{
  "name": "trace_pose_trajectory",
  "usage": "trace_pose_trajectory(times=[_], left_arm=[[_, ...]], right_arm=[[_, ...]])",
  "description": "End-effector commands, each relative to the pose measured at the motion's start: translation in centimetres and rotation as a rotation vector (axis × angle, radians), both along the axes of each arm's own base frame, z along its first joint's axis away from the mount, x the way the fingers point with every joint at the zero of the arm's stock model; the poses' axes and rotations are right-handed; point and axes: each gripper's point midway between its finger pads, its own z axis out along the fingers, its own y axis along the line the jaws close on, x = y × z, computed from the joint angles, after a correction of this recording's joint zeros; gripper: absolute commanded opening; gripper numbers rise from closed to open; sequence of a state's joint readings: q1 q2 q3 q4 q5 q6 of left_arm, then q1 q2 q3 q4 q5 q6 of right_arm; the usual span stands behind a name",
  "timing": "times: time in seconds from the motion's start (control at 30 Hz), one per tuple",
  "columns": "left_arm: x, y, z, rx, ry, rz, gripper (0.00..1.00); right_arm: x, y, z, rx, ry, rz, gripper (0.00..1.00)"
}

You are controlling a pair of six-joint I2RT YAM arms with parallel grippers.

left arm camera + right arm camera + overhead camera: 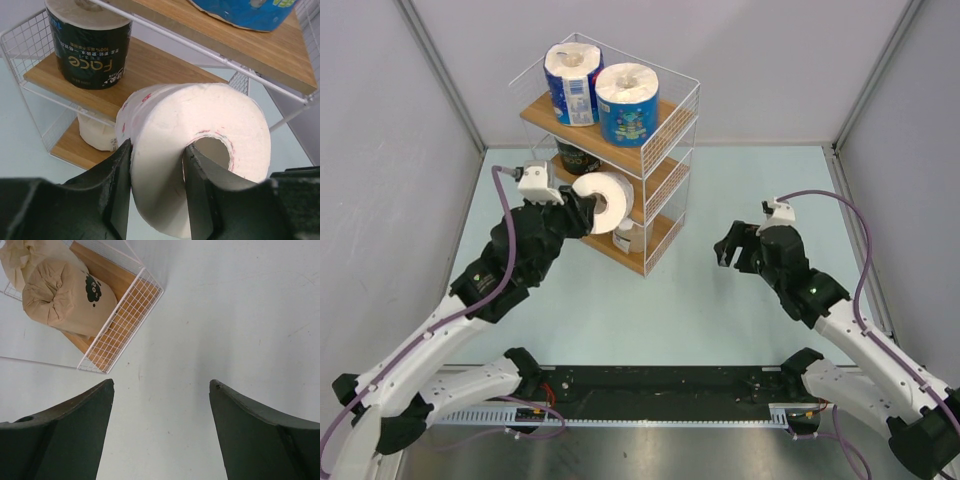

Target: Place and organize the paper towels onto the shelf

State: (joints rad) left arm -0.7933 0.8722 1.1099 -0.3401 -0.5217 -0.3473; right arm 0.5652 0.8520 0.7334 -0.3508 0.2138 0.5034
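Note:
The shelf [650, 156] stands at the back of the table. Two blue-wrapped paper towels [572, 82] [627, 103] stand on its top board. A dark roll [90, 50] stands on the middle board, and a cream roll [97, 135] sits on the bottom board. My left gripper [157, 147] is shut on the white dotted roll [200, 150], one finger inside the core and one outside. It holds the roll just in front of the middle tier [605, 200]. My right gripper [161, 385] hangs open over bare table, right of the shelf. A tan-brown roll [65, 297] lies on the bottom board.
Grey walls close in the table on the left, the right and behind the shelf. The shelf's white wire mesh side [125, 315] faces my right gripper [732, 250]. The arm bases sit along the near edge.

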Motion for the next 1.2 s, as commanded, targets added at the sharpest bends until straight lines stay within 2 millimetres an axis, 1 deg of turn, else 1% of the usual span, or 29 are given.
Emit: trace_pose_trajectory(times=[0.0, 0.13, 0.17, 0.2, 0.3, 0.63, 0.73, 0.77, 0.93, 0.97, 1.03, 1.07, 1.13, 1.17], left_arm=[[1.1, 0.2, 5.0, -0.106, -0.121, 0.018, 0.41], [2.0, 0.4, 4.7, -0.108, -0.113, 0.020, 0.41], [2.3, 0.7, 4.6, -0.112, -0.113, 0.029, 0.41], [2.5, 0.5, 4.6, -0.118, -0.108, 0.020, 0.41], [3.1, 0.8, 4.0, -0.121, -0.094, 0.028, 0.41], [5.1, 0.0, 3.6, -0.137, -0.076, -0.009, 0.41], [5.6, -0.2, 3.8, -0.145, -0.075, -0.021, 0.41], [5.6, -0.2, 4.1, -0.148, -0.083, -0.023, 0.41], [6.4, -1.0, 4.5, -0.149, -0.075, -0.049, 0.41], [6.4, -1.1, 4.9, -0.155, -0.083, -0.054, 0.41], [6.7, -1.4, 5.1, -0.158, -0.081, -0.064, 0.41], [6.6, -1.5, 5.6, -0.164, -0.090, -0.068, 0.41], [6.9, -1.7, 5.8, -0.169, -0.093, -0.076, 0.41], [6.9, -1.6, 6.4, -0.174, -0.102, -0.078, 0.41]], right_arm=[[0.0, -0.8, 0.3, 0.001, -0.011, -0.030, 0.81], [0.0, -1.3, 0.3, -0.008, -0.011, -0.038, 0.82], [0.0, -1.5, 0.3, -0.011, -0.010, -0.042, 0.81], [0.0, -1.6, 0.2, -0.012, -0.007, -0.044, 0.81], [-0.1, -1.8, 0.2, -0.010, -0.009, -0.046, 0.81], [-0.1, -2.3, 0.2, -0.008, -0.007, -0.057, 0.82], [-0.1, -2.5, 0.1, -0.008, -0.005, -0.061, 0.81], [-0.1, -2.5, 0.2, -0.005, -0.006, -0.062, 0.81], [-0.3, -2.7, -0.1, -0.006, -0.001, -0.065, 0.81], [-0.4, -2.8, -0.1, -0.006, -0.001, -0.067, 0.81], [-0.4, -2.9, -0.1, -0.008, 0.000, -0.068, 0.81], [-0.5, -2.9, 0.0, -0.006, -0.001, -0.068, 0.81], [-0.6, -3.1, -0.2, -0.007, 0.003, -0.075, 0.81], [-0.6, -3.1, -0.2, -0.005, 0.003, -0.074, 0.81]])
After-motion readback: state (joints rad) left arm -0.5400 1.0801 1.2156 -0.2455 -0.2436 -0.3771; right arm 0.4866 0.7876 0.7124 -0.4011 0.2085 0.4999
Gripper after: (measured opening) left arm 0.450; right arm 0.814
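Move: The left hand already holds the white roll by its end wall, the roll's middle about 5 cm ahead and 5 cm right. Its goal, the free spot on the middle shelf, is roughly 10 cm ahead and 8 cm right, about level. The black roll stands some 12 cm ahead and 3 cm left, level too; the right blue roll is about 12 cm ahead, 9 cm right and 17 cm up. From the right hand, the spot is about 23 cm left, 5 cm ahead and 15 cm up. Keeping its pinch on the white roll's wall, one finger inside the core, the left hand pushes about 7 cm forward, nearly level and with hardly any wrist turn, taking the roll in under the top board towards the free spot right of the black roll. The open right hand drifts some 3 cm right, away from the shelf. ##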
